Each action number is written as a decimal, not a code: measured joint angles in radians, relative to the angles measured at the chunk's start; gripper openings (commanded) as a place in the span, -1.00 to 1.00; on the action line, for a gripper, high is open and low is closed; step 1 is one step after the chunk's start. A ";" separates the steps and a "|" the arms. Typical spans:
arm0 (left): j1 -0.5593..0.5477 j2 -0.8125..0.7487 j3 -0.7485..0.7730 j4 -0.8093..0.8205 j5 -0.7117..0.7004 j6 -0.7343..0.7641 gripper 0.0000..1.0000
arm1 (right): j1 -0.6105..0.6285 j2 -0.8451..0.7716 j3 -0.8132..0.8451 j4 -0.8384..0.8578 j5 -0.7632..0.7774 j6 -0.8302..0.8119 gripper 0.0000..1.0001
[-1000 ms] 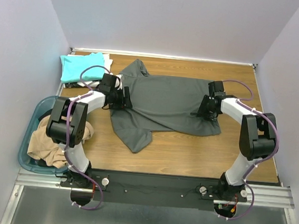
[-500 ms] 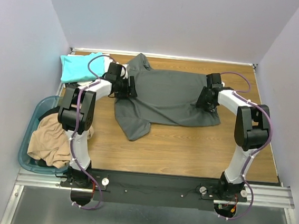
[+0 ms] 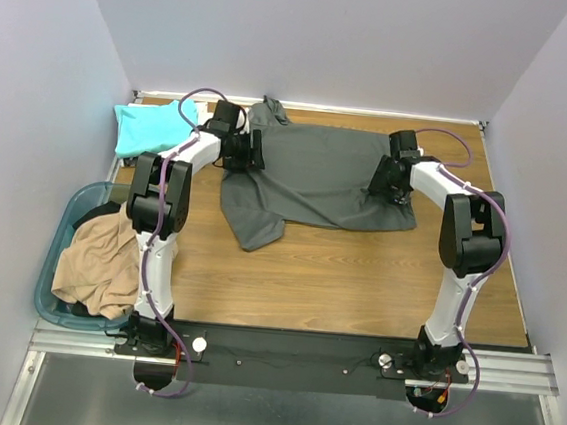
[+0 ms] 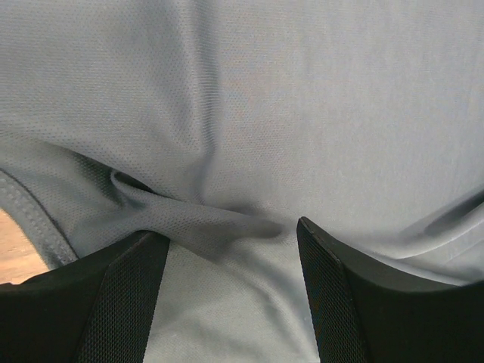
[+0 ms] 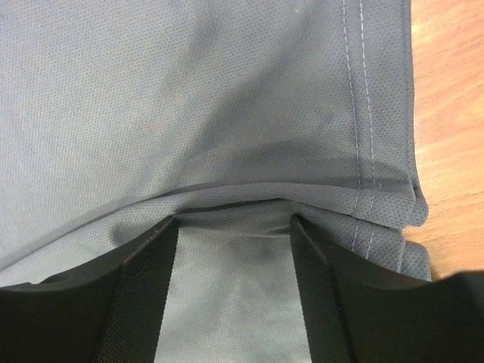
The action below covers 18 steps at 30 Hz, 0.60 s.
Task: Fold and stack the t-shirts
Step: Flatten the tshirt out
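Observation:
The large dark grey t-shirt [image 3: 317, 176] lies spread on the far half of the wooden table [image 3: 357, 280], one sleeve hanging toward the front left. My left gripper [image 3: 254, 151] sits on its left edge and my right gripper [image 3: 382, 179] on its right edge. In the left wrist view the gripper [image 4: 229, 231] has its jaws apart, with flat grey cloth [image 4: 249, 91] between them and a ridge at the tips. In the right wrist view the gripper [image 5: 234, 219] also has its jaws apart, against a fold near the stitched hem [image 5: 363, 113]. The teal t-shirt [image 3: 149, 127] lies folded at the far left. The tan t-shirt [image 3: 103, 265] lies in the basket. A white t-shirt shows under the teal one.
The blue-green plastic basket [image 3: 60, 241] hangs off the table's left side. Walls close in the back and both sides. A black rail [image 3: 290, 349] with the arm bases runs along the near edge.
Both grippers have moved toward the back wall, and the grey t-shirt has slid back with them. Its far sleeve now bunches at the far edge.

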 measured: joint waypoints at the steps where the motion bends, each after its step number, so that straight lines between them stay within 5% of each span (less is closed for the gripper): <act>1: 0.000 0.002 0.012 -0.011 -0.005 0.003 0.52 | 0.000 0.000 0.002 -0.003 -0.004 -0.003 0.39; 8: -0.007 -0.122 -0.060 -0.045 -0.101 0.015 0.51 | 0.000 -0.010 0.022 -0.029 -0.050 -0.023 0.41; 18: -0.104 -0.735 -0.649 -0.013 -0.176 -0.082 0.43 | 0.000 -0.205 -0.050 -0.042 -0.097 -0.017 0.40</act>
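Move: Both open hands have their fingertips on the grey t-shirt. Its near-left sleeve lies about 20 cm back from the left hand and 2 cm to its right; its far-left sleeve is some 18 cm ahead and 4 cm right, and the folded cyan shirt about 9 cm ahead and 28 cm left. From the right hand, the t-shirt's middle is roughly 17 cm left and 3 cm ahead, its right hem about 11 cm right and 5 cm back. Up and then back comes the left hand, its fingertips leaving the cloth; it rises some 7 cm and sweeps about 16 cm back, quickening towards the near-left sleeve, fingers still wide open. The right hand lifts off more slowly, nearly straight up by 6–7 cm, staying open over the right part of the t-shirt. ##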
